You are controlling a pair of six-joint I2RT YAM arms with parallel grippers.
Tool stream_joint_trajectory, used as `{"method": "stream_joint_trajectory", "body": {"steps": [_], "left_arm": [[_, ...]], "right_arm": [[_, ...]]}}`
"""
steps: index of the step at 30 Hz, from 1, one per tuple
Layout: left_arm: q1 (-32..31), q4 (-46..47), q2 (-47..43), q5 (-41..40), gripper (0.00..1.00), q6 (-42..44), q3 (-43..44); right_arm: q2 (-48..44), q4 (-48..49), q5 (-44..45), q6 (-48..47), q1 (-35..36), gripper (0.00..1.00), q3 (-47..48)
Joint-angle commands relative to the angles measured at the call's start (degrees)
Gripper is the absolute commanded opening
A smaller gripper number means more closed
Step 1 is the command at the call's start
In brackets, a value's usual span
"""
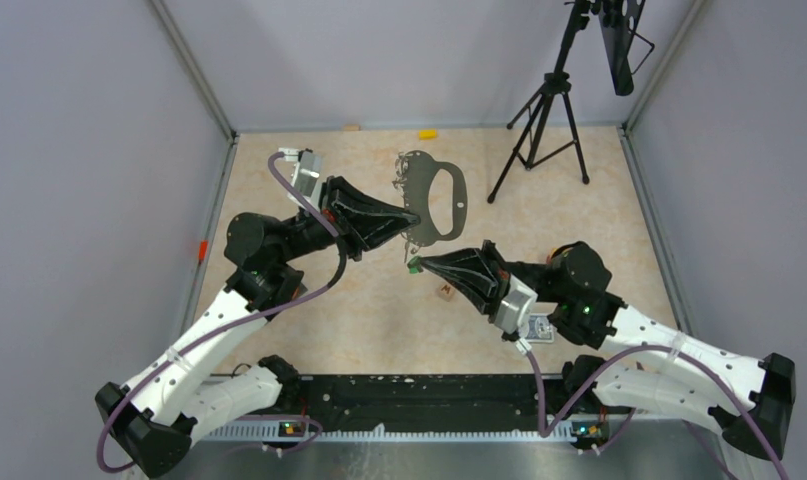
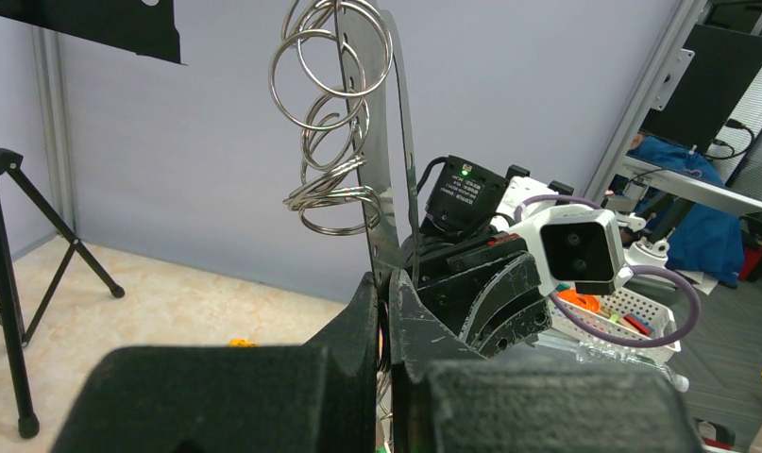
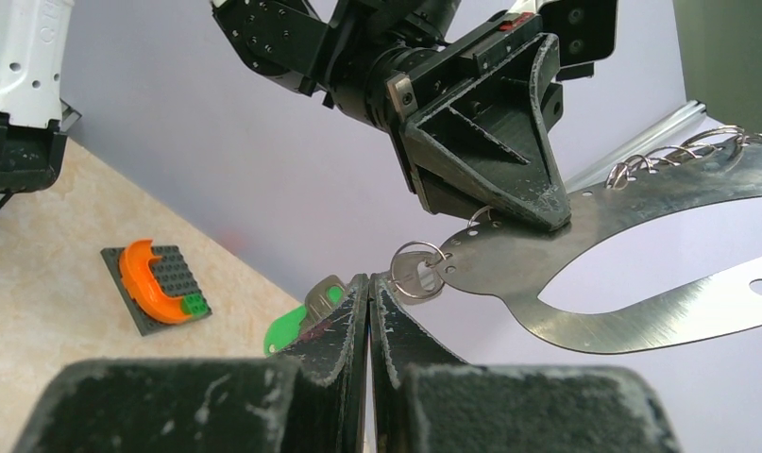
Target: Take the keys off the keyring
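The keyring (image 1: 449, 200) is a flat grey D-shaped plate held above the table. My left gripper (image 1: 411, 215) is shut on its edge; in the left wrist view the plate (image 2: 388, 160) rises from the closed jaws (image 2: 388, 294), with several split rings (image 2: 330, 104) hanging on it. My right gripper (image 1: 419, 264) is shut just below the plate. In the right wrist view its tips (image 3: 369, 283) pinch the green-headed key (image 3: 290, 327), whose head sticks out to the left. A silver key (image 3: 416, 274) hangs on a split ring from a hole in the plate (image 3: 584, 274), touching the tips.
A black tripod (image 1: 539, 130) stands at the back right. A small brown cube (image 1: 445, 292) lies on the table under the right gripper. A grey brick plate with an orange piece (image 3: 155, 283) lies near the left arm. A yellow piece (image 1: 428, 133) lies by the back wall.
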Motion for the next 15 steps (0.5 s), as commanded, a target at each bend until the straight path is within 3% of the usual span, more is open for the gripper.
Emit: {"method": "stream_joint_trajectory", "body": {"steps": [1,4,7,15], "left_arm": [[0.04,2.14,-1.05,-0.16,0.0,0.34,2.83],[0.1,2.14,-1.02,-0.18,0.0,0.51,2.97],[0.1,2.14,-0.98,-0.12,0.0,0.64,3.1],[0.06,2.21,-0.85,-0.23,0.0,0.86,2.93]], "right_arm": [[-1.44,3.15,-0.21,1.89,0.74,0.02,0.6],[-2.07,6.51,0.87,4.11,0.67,0.18,-1.19],[-2.22,8.01,1.22,5.89,0.66,0.25,-2.05],[-1.25,9.92,0.85,9.74,0.67,0.27,-3.03]]}}
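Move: The green-headed key hangs right at the right hand's shut fingertips, about 2 cm to the left of them, 1 cm back and 1 cm lower. Its ring is some 2 cm ahead, 1 cm left and 1 cm up. The metal plate's middle is about 8 cm ahead, 2 cm right and 7 cm up. From the left hand, which already pinches the plate, the key lies some 5 cm back and 8 cm below, about level sideways. Upward, and back off to the right, the right hand draws about 1.5 cm away from the green-headed key, its fingers parting from shut to roughly a quarter open and tipping up some 5 degrees. Its fingertips come clear of the key's green head. The left hand stays put and keeps its pinch on the plate. ##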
